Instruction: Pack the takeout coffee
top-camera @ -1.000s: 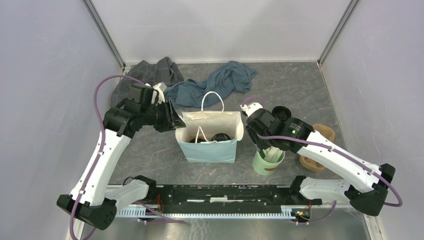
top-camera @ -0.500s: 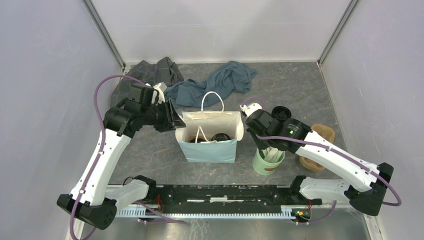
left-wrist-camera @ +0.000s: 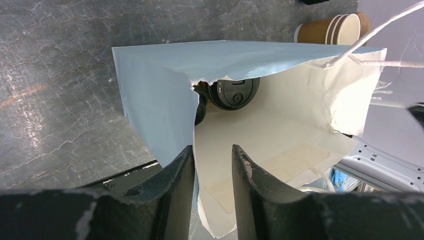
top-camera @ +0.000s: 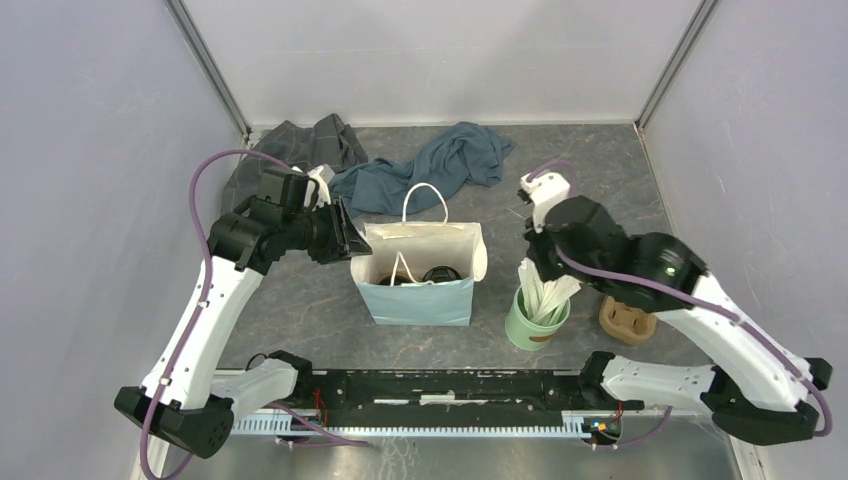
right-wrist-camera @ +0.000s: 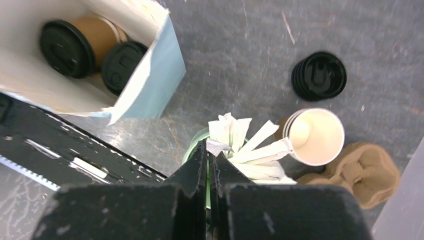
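Two takeout coffee cups stand inside the light-blue paper bag (top-camera: 420, 300), their black lids (right-wrist-camera: 67, 47) (right-wrist-camera: 122, 65) side by side; the left wrist view shows one lid (left-wrist-camera: 233, 92). My left gripper (left-wrist-camera: 212, 150) is open at the bag's left rim (left-wrist-camera: 155, 75), one finger outside and one inside, with the torn paper wall between them. My right gripper (right-wrist-camera: 209, 147) hangs over the green cup (top-camera: 530, 325) of white-wrapped stirrers (right-wrist-camera: 250, 145), to the right of the bag. It is shut, with the end of one stirrer pinched at its tips.
A stack of lidless cups (right-wrist-camera: 316, 136) stands beside the green cup, with a stack of black lids (right-wrist-camera: 318, 75) behind it. A brown cardboard carrier (top-camera: 628, 320) lies at the right. Grey (top-camera: 290, 150) and blue (top-camera: 440, 160) cloths lie at the back.
My right gripper has shut at the green cup and risen. The left arm and the bag have not moved.
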### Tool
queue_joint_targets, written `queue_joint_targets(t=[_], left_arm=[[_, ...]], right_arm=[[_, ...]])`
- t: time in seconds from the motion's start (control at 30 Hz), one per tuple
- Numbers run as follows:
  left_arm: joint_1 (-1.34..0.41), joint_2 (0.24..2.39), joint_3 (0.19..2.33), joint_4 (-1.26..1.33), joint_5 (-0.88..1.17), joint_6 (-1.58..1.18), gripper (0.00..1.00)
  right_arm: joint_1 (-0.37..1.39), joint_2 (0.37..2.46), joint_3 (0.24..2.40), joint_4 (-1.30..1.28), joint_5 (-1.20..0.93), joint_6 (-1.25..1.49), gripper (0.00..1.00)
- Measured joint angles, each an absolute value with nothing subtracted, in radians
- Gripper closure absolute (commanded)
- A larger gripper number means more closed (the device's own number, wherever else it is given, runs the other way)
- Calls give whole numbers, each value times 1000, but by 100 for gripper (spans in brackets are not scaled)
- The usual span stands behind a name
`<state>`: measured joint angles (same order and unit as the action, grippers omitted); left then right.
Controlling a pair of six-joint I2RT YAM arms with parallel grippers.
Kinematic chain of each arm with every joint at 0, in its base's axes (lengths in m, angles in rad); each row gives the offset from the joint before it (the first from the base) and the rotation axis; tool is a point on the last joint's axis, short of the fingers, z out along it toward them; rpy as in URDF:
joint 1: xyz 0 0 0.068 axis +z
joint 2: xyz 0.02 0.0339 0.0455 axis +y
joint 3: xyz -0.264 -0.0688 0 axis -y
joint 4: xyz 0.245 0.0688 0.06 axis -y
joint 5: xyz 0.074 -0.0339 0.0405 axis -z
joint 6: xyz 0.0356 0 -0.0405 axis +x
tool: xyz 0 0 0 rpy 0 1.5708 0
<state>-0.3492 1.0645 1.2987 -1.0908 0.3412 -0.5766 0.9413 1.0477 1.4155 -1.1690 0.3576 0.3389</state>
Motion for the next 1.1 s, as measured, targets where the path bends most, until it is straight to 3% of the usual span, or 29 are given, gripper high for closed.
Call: queue_joint_targets(t=[0.3,0.57,0.83,1.1], left_arm=[[-349,1064,1299,-1090,342,-577,60],[-349,1064,1299,-1090,342,-577,60],[-349,1061,1295,-1090,342,-577,61],[-349,1039,1281,-1088,342,-577,61]], right_arm=[[941,1011,1803,-1073,258,165,100],[941,1085,1890,-857,-34,57,100],[948,1252,1732,-711,-128,-53,100],[1037,1269,1560,-624,-8,-194,100]])
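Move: Over the green straw cup, the right hand pinches one wrapped straw, with the cup roughly 1 cm back, 4 cm to its right and 18 cm below. The open bag's middle lies about 20 cm left, 5 cm ahead and 14 cm below. The paper cups are about 8 cm ahead and 9 cm right, the stacked lids 19 cm ahead and 10 cm right, both over 20 cm down. From the left hand at its rim, the bag's middle is level ahead, 12 cm right, 10 cm below. Drawing the pinched straw upward, the right hand climbs some 22 cm off the straw cup, easing back slightly, then swings about 16 cm left and a little forward over the bag's right side and sinks about 14 cm towards the opening. The wrist turns roughly 40 degrees counter-clockwise and tips the fingers up to point mostly left; they stay shut on the straw. ##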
